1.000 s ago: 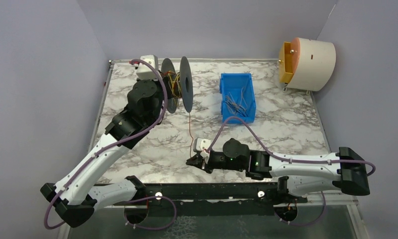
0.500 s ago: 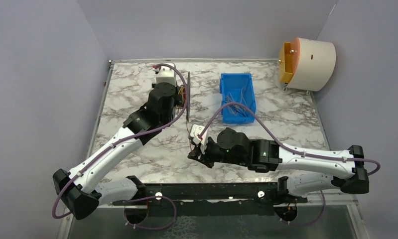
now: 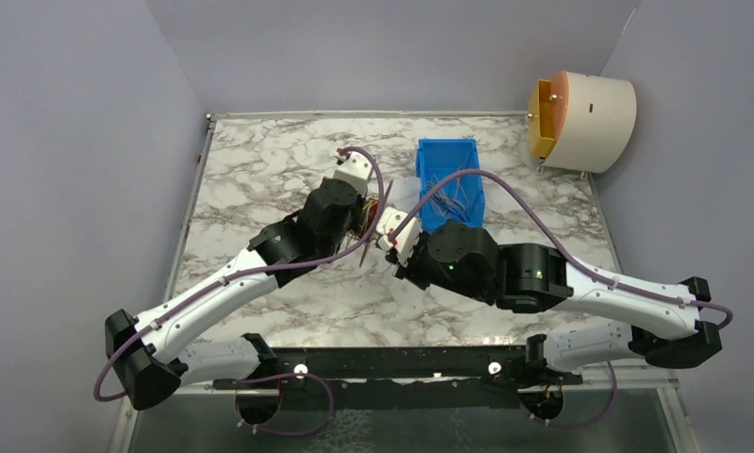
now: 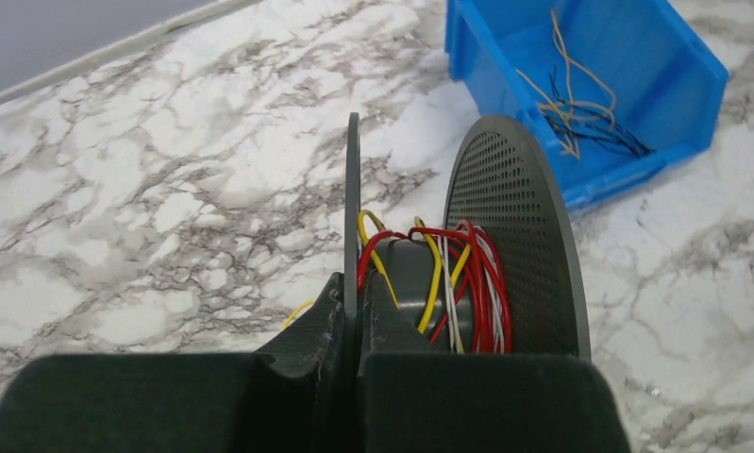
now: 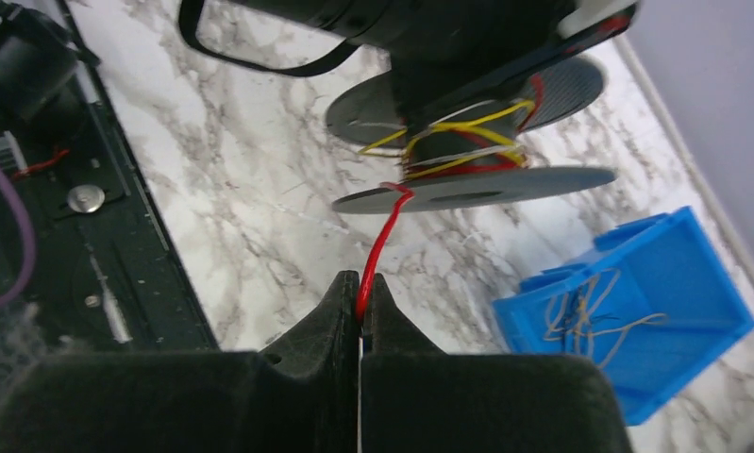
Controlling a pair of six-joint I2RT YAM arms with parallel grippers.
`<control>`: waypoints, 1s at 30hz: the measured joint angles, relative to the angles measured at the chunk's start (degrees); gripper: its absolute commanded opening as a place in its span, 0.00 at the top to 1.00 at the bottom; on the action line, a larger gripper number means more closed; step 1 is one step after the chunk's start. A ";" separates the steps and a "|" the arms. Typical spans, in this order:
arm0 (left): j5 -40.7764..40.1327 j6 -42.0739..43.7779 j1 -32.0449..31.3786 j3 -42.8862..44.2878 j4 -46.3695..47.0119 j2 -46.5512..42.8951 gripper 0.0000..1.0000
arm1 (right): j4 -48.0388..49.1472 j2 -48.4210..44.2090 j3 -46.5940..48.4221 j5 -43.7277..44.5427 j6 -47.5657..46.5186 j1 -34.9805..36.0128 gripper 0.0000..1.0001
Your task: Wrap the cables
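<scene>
The black spool [image 4: 514, 203] carries wound red, yellow and white cables [image 4: 467, 274] on its hub. My left gripper [image 4: 354, 293] is shut on the spool's left flange [image 4: 352, 189] and holds it near the table's middle [image 3: 371, 225]. My right gripper [image 5: 360, 288] is shut on a red cable [image 5: 380, 241] that runs from its jaws up to the spool's flange [image 5: 477, 184]. In the top view the right gripper [image 3: 393, 253] sits just right of the spool, close to the left gripper [image 3: 361, 217].
A blue bin [image 3: 427, 184] with several loose thin wires [image 3: 453, 196] stands just behind the right arm; it also shows in the left wrist view [image 4: 637, 170] and the right wrist view [image 5: 656, 344]. A white and orange drum [image 3: 585, 118] hangs at the back right.
My left arm has carried the spool from the back left to the table's middle and turned it. My right gripper has moved up toward it, the red cable still in its jaws.
</scene>
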 measured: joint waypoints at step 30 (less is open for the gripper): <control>32.13 10.38 -3.41 -8.09 -6.58 -15.80 1.00 | 6.34 -0.57 -13.05 -26.49 -22.49 -34.80 0.99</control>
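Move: My left hand grips one flange of the spool, whose core lies about 3 cm ahead, 5 cm to the right and 3 cm below it. From my right hand, pinching the red cable, that core is roughly 8 cm ahead, 4 cm to the left and 5 cm lower. The blue bin is some 15 cm ahead of my left hand, 21 cm to its right and 23 cm down. I swing my right hand, shut on the red cable, about 13 cm forward and 8 cm right past the spool, level at first, then dropping towards the bin. Meanwhile my left hand keeps its pinch on the flange and draws the spool back about 11 cm and a little right, dipping then rising again, as its wrist turns some 35 degrees clockwise. ##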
